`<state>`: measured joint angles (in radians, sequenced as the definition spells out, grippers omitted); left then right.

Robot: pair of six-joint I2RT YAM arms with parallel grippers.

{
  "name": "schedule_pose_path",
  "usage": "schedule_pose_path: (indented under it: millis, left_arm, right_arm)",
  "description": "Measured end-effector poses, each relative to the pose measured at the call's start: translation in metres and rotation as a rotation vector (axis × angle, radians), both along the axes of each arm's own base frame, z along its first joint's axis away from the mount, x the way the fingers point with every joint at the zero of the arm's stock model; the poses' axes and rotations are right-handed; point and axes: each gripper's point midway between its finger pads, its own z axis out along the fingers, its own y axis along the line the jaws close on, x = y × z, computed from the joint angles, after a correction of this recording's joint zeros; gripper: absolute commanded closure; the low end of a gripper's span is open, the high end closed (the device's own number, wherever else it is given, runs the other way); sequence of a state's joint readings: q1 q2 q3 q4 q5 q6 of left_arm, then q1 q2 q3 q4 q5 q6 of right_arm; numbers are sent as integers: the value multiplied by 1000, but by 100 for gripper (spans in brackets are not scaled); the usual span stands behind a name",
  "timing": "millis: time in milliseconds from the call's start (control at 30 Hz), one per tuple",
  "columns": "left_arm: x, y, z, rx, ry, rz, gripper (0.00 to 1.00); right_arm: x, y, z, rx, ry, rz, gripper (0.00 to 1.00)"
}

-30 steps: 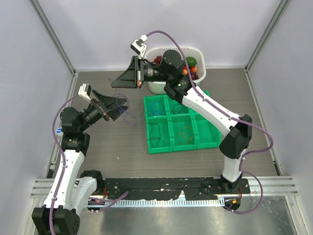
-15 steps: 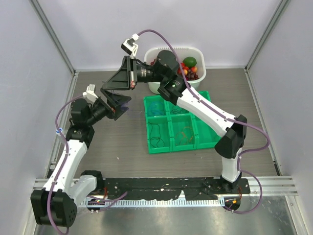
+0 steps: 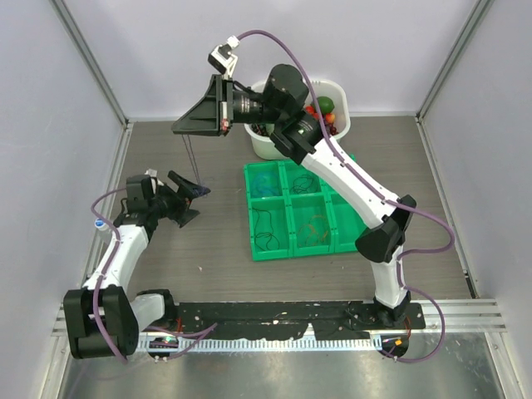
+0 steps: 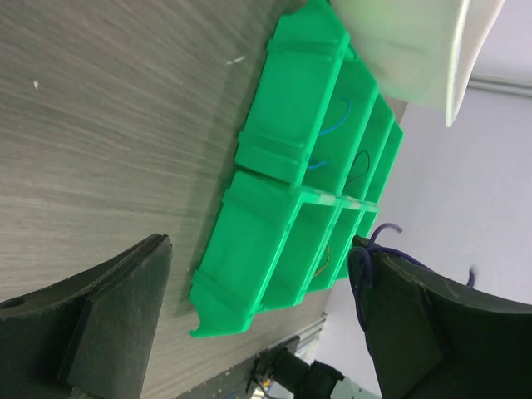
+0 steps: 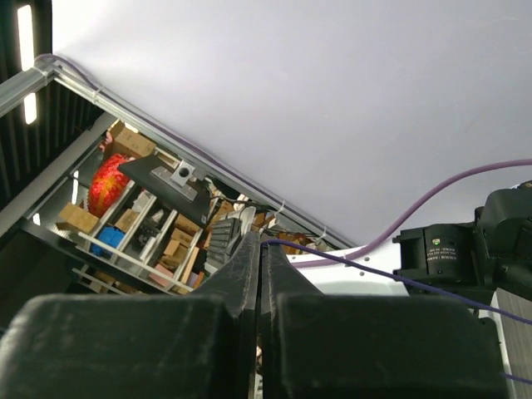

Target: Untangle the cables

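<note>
A thin purple cable [image 3: 192,162] stretches down from my right gripper [image 3: 178,130], which is raised high over the table's left side and shut on its upper end [image 5: 264,243]. From the jaws the cable [image 5: 399,278] runs almost straight down. Its lower end is a small tangle [image 4: 364,268] looped round one finger of my left gripper [image 3: 192,199], which stands open low over the table. Nothing lies between the left gripper's [image 4: 262,249] fingers. More cables lie in the green tray [image 3: 287,253]: a black one [image 3: 264,226], an orange one [image 3: 317,223] and a teal one [image 3: 266,183].
The green compartment tray [image 4: 287,158] sits right of centre. A white basket [image 3: 337,86] with fruit stands behind it at the back wall. The right arm reaches across above the tray and basket.
The left gripper has swung down and toward the front, away from the right gripper. The right gripper has risen a little and shifted left, and the purple cable now hangs stretched between them.
</note>
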<state>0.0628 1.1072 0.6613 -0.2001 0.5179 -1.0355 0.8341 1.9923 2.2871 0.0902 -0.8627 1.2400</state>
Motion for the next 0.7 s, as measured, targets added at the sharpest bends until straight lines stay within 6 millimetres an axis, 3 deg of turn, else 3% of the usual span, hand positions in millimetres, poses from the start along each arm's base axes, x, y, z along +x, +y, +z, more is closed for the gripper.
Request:
schedule_pose_path:
  millis: [67, 167, 433, 467, 600, 667, 700]
  left_arm:
    - [-6, 4, -11, 6, 49, 0, 8]
    - [-8, 2, -6, -6, 27, -26, 8]
    - [-6, 7, -13, 5, 40, -34, 7]
    - [-5, 7, -12, 0, 38, -39, 9]
    - [-1, 4, 0, -43, -14, -82, 32]
    - [-1, 3, 3, -53, -32, -88, 35]
    - [-2, 3, 4, -51, -37, -91, 32]
  right_arm:
    - [-3, -4, 10, 12, -14, -2, 99]
    - [-2, -9, 22, 20, -29, -13, 99]
    - [8, -15, 28, 12, -12, -50, 99]
    - [8, -16, 30, 13, -10, -55, 99]
    - [15, -17, 30, 17, -17, -81, 99]
    - [17, -17, 26, 11, -21, -92, 99]
    - [16, -18, 23, 7, -23, -97, 99]
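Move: The left hand, fingers open, already has the lower end of the purple cable caught on its upper, forward finger, about 3 cm ahead of the hand point, level sideways and 3 cm above. From that hand the green tray's middle lies some 29 cm right, 3 cm back and 11 cm below; the fruit basket is roughly 23 cm ahead, 26 cm right and 8 cm below. The right hand grips the cable's upper part; its caught end lies about 12 cm ahead, 2 cm left and 34 cm below. The right hand, fingers still shut on the purple cable high above, rises about 3 cm and eases some 2 cm right and as much forward, sinking slightly at the end and turning about 5 degrees clockwise. The left hand stays nearly in place below, dipping about a centimetre and coming back up, with the cable still hooked on its upper finger, then closes its wide-open fingers by about a quarter without shutting them, turning about 5 degrees clockwise as well. ##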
